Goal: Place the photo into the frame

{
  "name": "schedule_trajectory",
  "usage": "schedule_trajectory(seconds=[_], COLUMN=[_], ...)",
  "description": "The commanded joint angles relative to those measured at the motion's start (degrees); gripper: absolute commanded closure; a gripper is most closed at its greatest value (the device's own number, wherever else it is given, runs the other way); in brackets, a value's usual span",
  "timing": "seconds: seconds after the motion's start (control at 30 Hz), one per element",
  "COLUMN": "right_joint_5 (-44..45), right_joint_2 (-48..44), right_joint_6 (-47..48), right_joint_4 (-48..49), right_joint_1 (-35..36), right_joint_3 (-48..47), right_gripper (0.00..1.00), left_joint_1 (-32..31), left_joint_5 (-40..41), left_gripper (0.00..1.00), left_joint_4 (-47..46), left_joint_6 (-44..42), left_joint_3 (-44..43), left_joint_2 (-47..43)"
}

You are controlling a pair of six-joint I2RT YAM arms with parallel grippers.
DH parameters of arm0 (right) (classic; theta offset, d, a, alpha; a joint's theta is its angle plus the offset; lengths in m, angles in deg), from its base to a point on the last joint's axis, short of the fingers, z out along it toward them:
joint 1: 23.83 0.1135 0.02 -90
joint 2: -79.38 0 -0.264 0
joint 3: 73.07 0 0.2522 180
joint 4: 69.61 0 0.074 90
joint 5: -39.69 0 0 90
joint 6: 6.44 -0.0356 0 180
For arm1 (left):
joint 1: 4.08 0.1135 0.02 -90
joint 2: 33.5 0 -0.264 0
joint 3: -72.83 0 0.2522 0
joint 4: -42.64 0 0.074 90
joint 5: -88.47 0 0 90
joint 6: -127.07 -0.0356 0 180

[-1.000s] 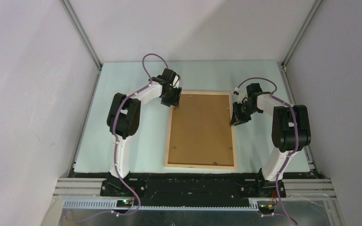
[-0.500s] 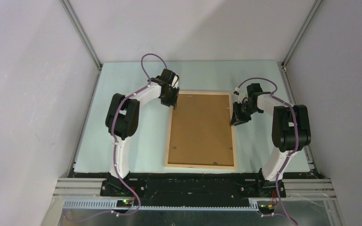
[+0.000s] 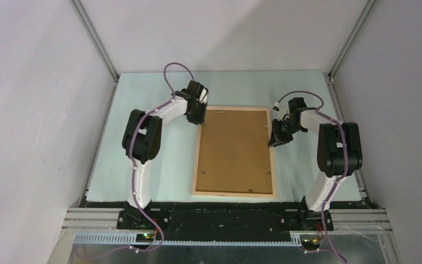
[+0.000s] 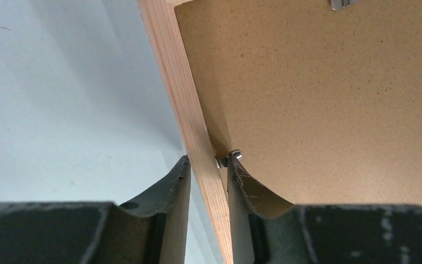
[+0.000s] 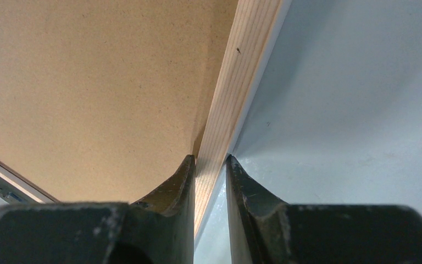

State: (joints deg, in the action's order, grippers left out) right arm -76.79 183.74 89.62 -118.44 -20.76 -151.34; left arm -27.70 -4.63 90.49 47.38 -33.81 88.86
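The frame [image 3: 198, 159] lies flat on the pale table with its back up, and a brown backing board [image 3: 233, 148] fills it. The photo is hidden. My left gripper [image 3: 201, 122] straddles the left rail [image 4: 173, 71] near the far left corner. Its outer fingertip touches the wood, and its inner one presses a small metal tab [image 4: 232, 155] just inside the rail. My right gripper [image 3: 273, 142] is shut across the right rail [image 5: 247, 60], one finger over the backing board [image 5: 88, 82] and one on the table side.
Grey walls with aluminium posts [image 3: 96, 38] close in the table at the back and both sides. Another metal tab [image 4: 345, 4] sits on the board near the far edge. Bare table [image 3: 143, 93] lies around the frame on all sides.
The left gripper's jaws have narrowed onto the left rail, and that arm has shifted slightly. The right arm and the frame have not moved.
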Motion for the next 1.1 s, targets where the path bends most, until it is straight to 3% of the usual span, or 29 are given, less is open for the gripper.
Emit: schedule_trajectory(seconds=[0.0,0.43,0.57,0.8,1.07], right_joint_5=[-0.9,-1.2,-1.3,-1.2,-0.5], right_joint_2=[0.9,1.1,0.9,0.5,0.7], right_joint_6=[2.3,2.2,2.1,1.5,-2.7], right_joint_4=[-2.1,-2.1,-2.0,-1.7,0.9], right_joint_1=[-0.6,-0.8,-0.8,-0.7,-0.4], right_joint_3=[0.6,0.6,0.6,0.6,0.6], right_gripper=[1.00,1.00,1.00,1.00,1.00], left_joint_1=[0.1,0.1,0.1,0.1,0.1], left_joint_5=[2.5,1.7,1.4,2.4,0.3], left_gripper=[0.73,0.77,0.65,0.34,0.18], left_joint_4=[1.8,1.8,1.9,1.9,2.2], left_joint_6=[-1.4,-2.1,-2.6,-3.8,-9.7], left_joint_3=[1.5,1.5,1.8,2.0,3.7], left_joint_2=[-0.6,-1.2,-2.0,-4.1,-9.2])
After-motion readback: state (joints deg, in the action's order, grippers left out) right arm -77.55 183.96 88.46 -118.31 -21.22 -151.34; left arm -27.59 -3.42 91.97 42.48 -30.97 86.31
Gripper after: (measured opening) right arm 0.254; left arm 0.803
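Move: The left hand's fingers already straddle the frame's left rail at the far-left clip, which lies about 1 cm right of the hand point, 1 cm ahead and roughly level. The far-edge clip is some 7 cm ahead and 9 cm right; the far-left corner about 10 cm ahead, 2 cm right. The right hand has the right rail between its fingers, the far-left clip about 10 cm ahead and 30 cm left of it. Squeezing in place, the left hand keeps pinching the clip against the outer side of the left rail, its grip effort rising. Then the fingers open wide and come free, and the hand starts to slip left and back, about 2 cm, level, barely tilting. The right hand stays put and keeps its pinch on the right rail. ##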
